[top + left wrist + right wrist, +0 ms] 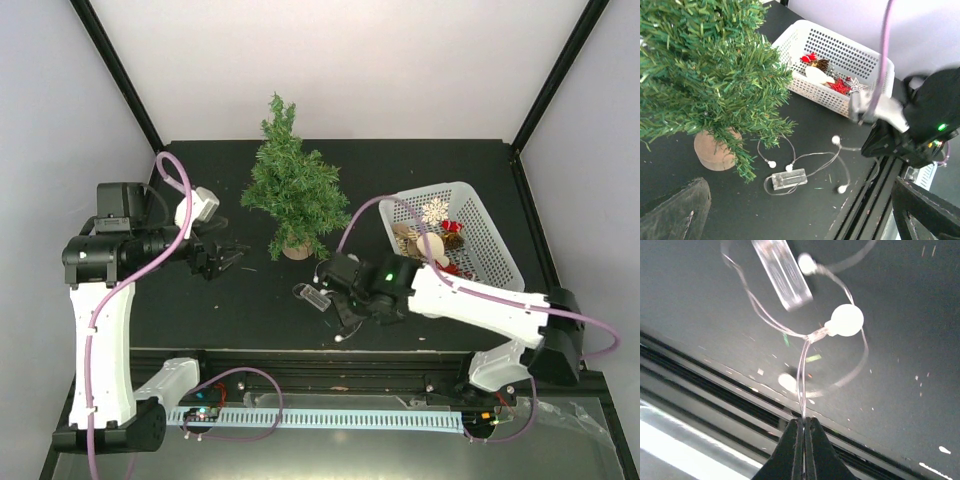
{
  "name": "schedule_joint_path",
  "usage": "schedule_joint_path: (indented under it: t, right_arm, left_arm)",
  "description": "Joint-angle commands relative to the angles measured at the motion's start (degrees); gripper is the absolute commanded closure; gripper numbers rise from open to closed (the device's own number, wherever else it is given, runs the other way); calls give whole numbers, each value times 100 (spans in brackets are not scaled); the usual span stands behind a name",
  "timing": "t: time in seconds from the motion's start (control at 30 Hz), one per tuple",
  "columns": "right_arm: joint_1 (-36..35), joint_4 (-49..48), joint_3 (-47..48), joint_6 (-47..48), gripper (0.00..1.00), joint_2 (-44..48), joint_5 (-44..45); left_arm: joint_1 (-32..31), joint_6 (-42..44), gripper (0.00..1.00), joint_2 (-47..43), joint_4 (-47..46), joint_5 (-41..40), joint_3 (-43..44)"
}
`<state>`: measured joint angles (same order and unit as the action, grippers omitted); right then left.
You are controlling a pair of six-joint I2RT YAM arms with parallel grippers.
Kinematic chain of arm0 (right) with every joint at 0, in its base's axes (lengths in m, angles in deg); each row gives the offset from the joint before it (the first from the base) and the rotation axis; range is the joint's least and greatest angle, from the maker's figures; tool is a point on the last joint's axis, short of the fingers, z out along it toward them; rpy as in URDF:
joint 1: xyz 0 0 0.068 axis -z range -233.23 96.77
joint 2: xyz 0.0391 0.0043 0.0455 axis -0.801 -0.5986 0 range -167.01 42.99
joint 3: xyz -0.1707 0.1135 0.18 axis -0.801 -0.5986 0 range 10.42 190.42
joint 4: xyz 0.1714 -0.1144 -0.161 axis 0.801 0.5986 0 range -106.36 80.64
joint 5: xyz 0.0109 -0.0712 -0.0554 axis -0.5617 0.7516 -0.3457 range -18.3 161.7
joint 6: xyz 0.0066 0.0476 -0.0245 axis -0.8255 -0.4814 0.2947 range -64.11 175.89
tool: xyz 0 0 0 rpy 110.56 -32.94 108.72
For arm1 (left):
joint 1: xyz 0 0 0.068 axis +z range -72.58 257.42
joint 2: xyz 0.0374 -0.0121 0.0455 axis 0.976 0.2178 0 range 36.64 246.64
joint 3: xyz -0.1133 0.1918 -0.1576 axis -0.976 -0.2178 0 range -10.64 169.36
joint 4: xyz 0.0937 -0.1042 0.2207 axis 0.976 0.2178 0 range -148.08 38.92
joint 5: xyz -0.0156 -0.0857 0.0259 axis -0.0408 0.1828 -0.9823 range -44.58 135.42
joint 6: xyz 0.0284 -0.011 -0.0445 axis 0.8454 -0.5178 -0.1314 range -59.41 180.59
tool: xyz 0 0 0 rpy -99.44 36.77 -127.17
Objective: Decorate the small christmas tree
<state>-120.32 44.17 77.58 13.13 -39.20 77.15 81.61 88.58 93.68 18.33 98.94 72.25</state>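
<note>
The small christmas tree (291, 192) stands upright on its wooden stump (714, 150) at the middle back of the black table. In front of it lies a string of lights with a clear battery box (786, 180) and white bulbs (846, 320). My right gripper (803, 421) is shut on the thin wire of that string, near the table's front edge (347, 318). The wire runs down from the jaws to a bulb and the battery box (782, 272). My left gripper (225, 258) hovers open left of the tree, nothing between its fingers (675, 210).
A white perforated basket (470, 190) sits right of the tree, holding several ornaments: a snowflake, a pine cone, red pieces (840, 86). The metal rail (715, 385) runs along the table's front edge just below the right gripper.
</note>
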Motion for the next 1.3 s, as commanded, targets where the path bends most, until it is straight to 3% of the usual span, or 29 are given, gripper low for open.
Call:
schedule_joint_path:
  t: [0.0,0.33,0.53,0.67,0.93,1.27]
  right_arm:
    - [22,954,1233,196,99,301,537]
    - [97,2106,3999,360,99,1,883]
    - [99,2637,5571,523,99,-366,913]
    - [108,2622,6318,638,99,-439,730]
    - [104,2138,6340,807,99,-153,10]
    - [94,1347,6174,824,99,127,-1475]
  left_arm:
    - [-49,603,1,-9,310,-76,388]
    - [-459,1317,1,-60,634,403,433]
    - [-1065,1005,1,-184,50,295,23]
    - [-1768,473,1,-320,-639,-209,-431]
    - [-2354,52,1,-72,-1187,-376,-678]
    - [-2396,-692,1,398,-1700,182,-440]
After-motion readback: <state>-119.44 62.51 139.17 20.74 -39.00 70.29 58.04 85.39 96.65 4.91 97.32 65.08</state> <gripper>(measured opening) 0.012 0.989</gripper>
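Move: The string of lights hangs pinched by its wires in the right hand, its battery box about 5 cm to the left, 3 cm ahead and 12 cm below. From that hand the tree's middle stands some 13 cm ahead, 10 cm left and 9 cm higher; the basket lies 12 cm ahead, 21 cm right and 10 cm lower. The open left hand has the battery box about 10 cm right, 3 cm back and 35 cm below, the tree 7 cm ahead, 7 cm right and 14 cm below. The string of lights goes up fast in the right hand's shut fingers, some 33 cm, easing forward and then back, while the wrist swings the fingertips from down towards the left. The left hand, wide open, swings back and then forward again while shifting about 8 cm right, towards the raised string, turning clockwise and ending slightly lower. ##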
